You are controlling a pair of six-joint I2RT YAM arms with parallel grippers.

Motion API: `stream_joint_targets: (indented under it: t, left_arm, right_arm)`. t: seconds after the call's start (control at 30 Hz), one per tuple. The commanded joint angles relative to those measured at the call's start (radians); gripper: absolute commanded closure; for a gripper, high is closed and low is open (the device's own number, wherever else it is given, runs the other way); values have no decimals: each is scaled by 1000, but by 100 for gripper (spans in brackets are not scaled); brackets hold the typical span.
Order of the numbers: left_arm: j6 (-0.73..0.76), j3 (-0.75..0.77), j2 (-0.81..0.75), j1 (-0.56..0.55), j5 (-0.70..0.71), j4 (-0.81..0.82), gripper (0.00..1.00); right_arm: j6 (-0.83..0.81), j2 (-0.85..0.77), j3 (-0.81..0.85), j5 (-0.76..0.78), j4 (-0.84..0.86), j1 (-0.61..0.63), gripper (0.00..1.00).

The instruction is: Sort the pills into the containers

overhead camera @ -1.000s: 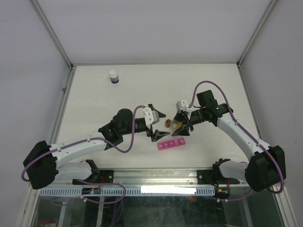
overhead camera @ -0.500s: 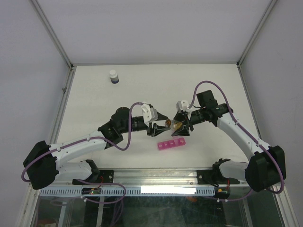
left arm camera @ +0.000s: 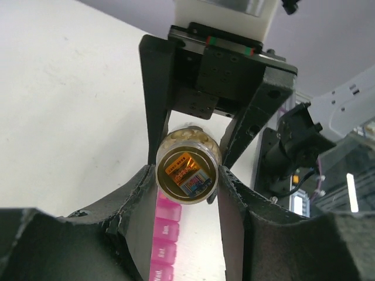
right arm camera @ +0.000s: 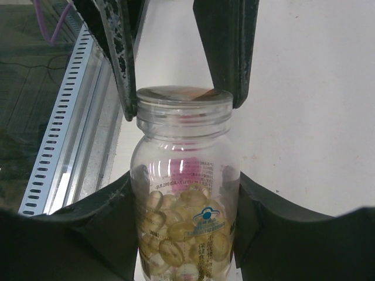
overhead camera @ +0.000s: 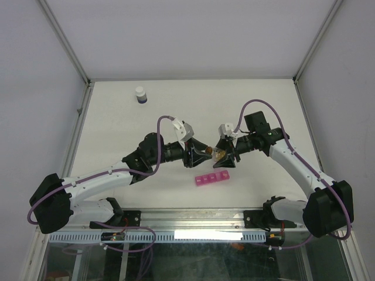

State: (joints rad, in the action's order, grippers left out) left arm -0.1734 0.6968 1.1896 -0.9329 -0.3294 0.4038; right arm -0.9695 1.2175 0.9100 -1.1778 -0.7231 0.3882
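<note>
A clear bottle (right arm camera: 184, 175) partly filled with yellow pills (right arm camera: 176, 234) hangs level above the table between my two arms. My right gripper (right arm camera: 184, 216) is shut on its body. My left gripper (left arm camera: 187, 175) is shut on its lid (right arm camera: 181, 104), a finger (right arm camera: 117, 58) on each side. From above, the left gripper (overhead camera: 197, 154) and right gripper (overhead camera: 224, 156) face each other with the bottle (overhead camera: 213, 154) between them. The containers, a pink pill-box strip (overhead camera: 212, 178), lie on the table just below, lids shut; the strip (left arm camera: 163, 237) also shows under the bottle.
A white-capped dark bottle (overhead camera: 140, 95) stands at the far left of the white table (overhead camera: 263, 105). A metal rail (overhead camera: 193, 218) runs along the near edge, and the frame's posts edge the table on both sides.
My left gripper has turned in place at the bottle's lid and closed on it. The right arm and the bottle have stayed still.
</note>
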Motion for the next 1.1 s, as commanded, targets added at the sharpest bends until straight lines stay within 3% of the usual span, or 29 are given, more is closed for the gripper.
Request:
stream_joint_targets:
  t: [0.0,0.07,0.17,0.3,0.47,0.63,0.83,0.93,1.07]
  left_arm:
    - [-254,72,-15,-70,253,-41,96]
    - [-287,82,-16,-87,305,-71,93]
    - [-318,90,-18,-90,322,-89,80]
    - [-322,86,-30,-90,290,-69,36]
    - [-275,59,-81,-90,322,-78,3]
    - [-166,12,-167,-90,346,-131,1]
    - [232,-81,-297,-84,91,-56,1]
    - [372,-63,-269,-56,-18,-58,1]
    - [403,-2,-173,11,-105,-73,2]
  right_arm:
    - [-3,-13,42,-37,34,8,100]
    - [3,-11,41,-38,36,8,100]
    - [9,-12,44,-39,38,8,100]
    - [12,-12,44,-42,40,5,100]
    - [13,-16,44,-46,39,2,100]
    - [12,-16,43,-48,39,1,100]
    - [-1,-18,46,-57,25,1,100]
    - [-14,-22,47,-65,17,1,100]
    - [-21,-28,46,-73,12,1,100]
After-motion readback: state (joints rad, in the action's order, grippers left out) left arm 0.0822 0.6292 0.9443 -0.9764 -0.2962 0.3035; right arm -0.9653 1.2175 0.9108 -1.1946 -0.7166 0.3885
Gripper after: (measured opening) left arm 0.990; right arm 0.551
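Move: The bottle's lid is already pinched at the left hand's point, facing left. The bottle body, in the right gripper, sits about 4 cm to the right of that point, 2 cm back and 1 cm lower. The pink pill box lies on the table some 18 cm below the left hand, roughly 4 cm back and 2 cm to the right. From the right hand the lid is around 5 cm left, 2 cm forward and 1 cm up. The lid is first worked counter-clockwise, as seen facing its top, the still-shut left fingers rolling with it by about 15 degrees. The left hand then opens wide, lets go and withdraws about 5 cm left, up and back, its wrist rolling some 30 degrees the other way. The right hand keeps the bottle gripped almost in place. ##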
